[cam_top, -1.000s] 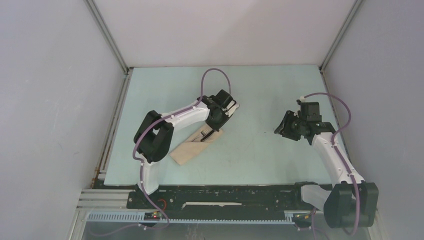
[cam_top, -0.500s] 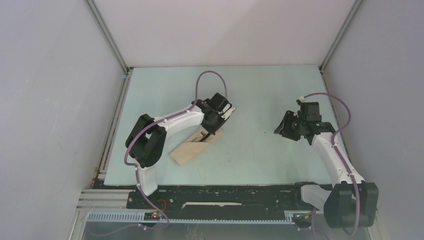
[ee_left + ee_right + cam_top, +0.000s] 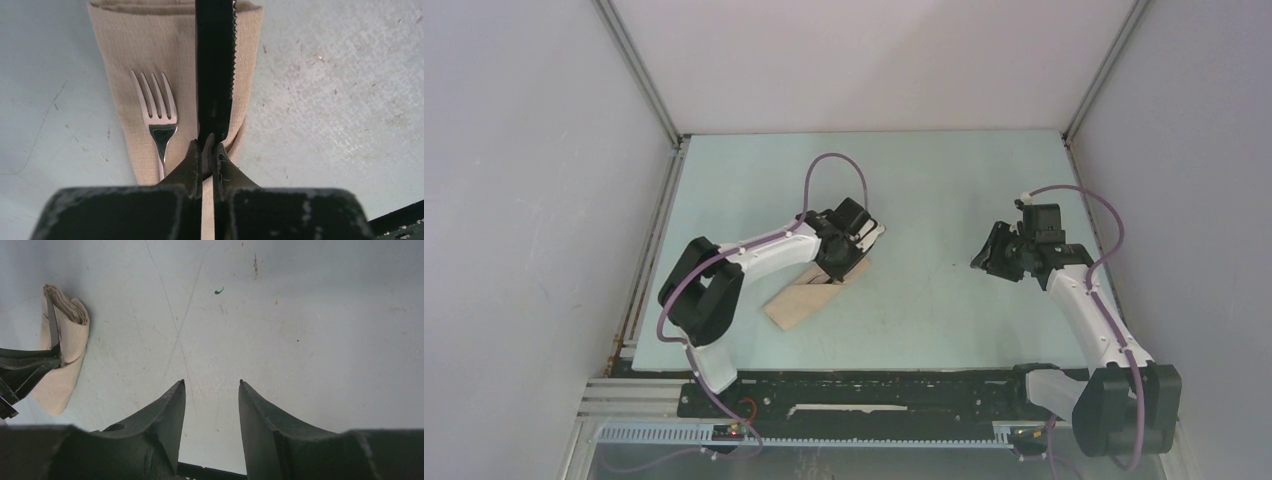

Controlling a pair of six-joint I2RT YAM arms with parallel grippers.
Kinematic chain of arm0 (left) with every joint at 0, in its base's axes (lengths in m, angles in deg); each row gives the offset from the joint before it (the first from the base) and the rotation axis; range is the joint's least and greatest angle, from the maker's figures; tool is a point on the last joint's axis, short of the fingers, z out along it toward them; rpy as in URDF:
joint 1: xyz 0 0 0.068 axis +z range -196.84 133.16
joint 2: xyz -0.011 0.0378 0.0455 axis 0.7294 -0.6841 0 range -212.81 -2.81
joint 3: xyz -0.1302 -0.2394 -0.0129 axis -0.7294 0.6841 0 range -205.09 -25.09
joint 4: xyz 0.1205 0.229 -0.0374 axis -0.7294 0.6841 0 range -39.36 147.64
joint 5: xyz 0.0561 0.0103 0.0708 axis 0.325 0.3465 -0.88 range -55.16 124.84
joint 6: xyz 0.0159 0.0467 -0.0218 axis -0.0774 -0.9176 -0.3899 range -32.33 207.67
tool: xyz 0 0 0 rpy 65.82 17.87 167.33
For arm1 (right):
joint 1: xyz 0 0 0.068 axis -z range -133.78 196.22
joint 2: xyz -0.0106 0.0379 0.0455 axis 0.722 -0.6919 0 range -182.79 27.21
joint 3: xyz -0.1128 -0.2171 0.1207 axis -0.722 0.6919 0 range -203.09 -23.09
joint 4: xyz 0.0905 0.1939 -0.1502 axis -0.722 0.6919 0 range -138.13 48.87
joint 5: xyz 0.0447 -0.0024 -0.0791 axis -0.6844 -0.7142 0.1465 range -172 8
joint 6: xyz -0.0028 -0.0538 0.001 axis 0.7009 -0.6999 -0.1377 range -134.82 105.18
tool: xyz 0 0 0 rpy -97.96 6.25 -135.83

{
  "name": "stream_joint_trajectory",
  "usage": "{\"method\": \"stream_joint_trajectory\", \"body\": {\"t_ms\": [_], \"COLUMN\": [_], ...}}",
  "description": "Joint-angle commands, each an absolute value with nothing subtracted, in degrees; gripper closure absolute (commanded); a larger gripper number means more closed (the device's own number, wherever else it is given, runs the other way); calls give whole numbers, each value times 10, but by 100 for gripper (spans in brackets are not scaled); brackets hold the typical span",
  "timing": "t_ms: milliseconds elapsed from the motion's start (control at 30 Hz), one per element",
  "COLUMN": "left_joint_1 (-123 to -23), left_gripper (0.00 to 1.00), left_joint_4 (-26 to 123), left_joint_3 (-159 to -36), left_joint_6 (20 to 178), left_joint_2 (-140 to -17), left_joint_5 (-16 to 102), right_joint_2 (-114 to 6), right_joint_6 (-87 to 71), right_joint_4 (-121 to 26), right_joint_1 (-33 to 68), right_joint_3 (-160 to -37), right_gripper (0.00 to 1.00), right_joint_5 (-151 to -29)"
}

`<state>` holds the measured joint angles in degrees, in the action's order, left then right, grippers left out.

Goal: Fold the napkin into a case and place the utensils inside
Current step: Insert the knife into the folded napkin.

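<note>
The beige napkin is folded into a narrow case lying diagonally left of the table's middle; it also shows in the left wrist view and the right wrist view. A grey fork lies with its handle tucked in the case and its tines out. My left gripper is shut on the black serrated knife, held over the case beside the fork. In the top view the left gripper covers the case's upper end. My right gripper is open and empty, above bare table to the right.
The pale green table is walled at the left, back and right. A black rail runs along the near edge by the arm bases.
My left gripper has moved down-left along the case with the knife, now covering the fork tines in the top view. The right arm has not moved.
</note>
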<state>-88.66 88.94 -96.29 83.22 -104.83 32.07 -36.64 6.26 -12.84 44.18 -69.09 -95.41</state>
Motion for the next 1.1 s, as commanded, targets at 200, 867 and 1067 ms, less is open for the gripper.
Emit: {"method": "stream_joint_trajectory", "body": {"t_ms": [200,867,1067], "left_joint_1": [-887,-887,-886], "left_gripper": [100,63,54], "left_joint_4": [880,880,894], "left_joint_3": [-921,-914,-967], "left_joint_6": [838,864,874], "left_joint_2": [-986,-972,-1007], "left_joint_5": [318,318,335], "right_joint_2": [-362,-365,-364], "right_joint_6": [56,56,56], "right_joint_4": [-142,-144,-143], "right_joint_1": [434,426,425], "right_joint_3": [-690,-687,-687], "right_gripper": [49,48,48], "right_joint_5": [-948,-947,-946]}}
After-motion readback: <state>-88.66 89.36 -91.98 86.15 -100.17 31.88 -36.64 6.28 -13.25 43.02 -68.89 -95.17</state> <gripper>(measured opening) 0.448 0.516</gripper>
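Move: The left hand already has the knife pinched at its neck. The folded napkin's pocket mouth, the knife's goal, lies about 3 cm back and 2 cm left of that hand, roughly 2 cm below it. At the same depth, the fork tines are some 4 cm straight ahead, and the napkin's far end is about 6 cm ahead and 4 cm right. From the right hand, the mouth is roughly 31 cm left, 2 cm back and 9 cm lower. Keeping its pinch on the knife's neck, the left hand slides the handle deeper into the napkin pocket, easing back and left about 3 cm and sinking nearly 1 cm. There its fingers open to a bit under half and let go of the knife; it then starts back forward and to the right, rising about 1.5 cm. ##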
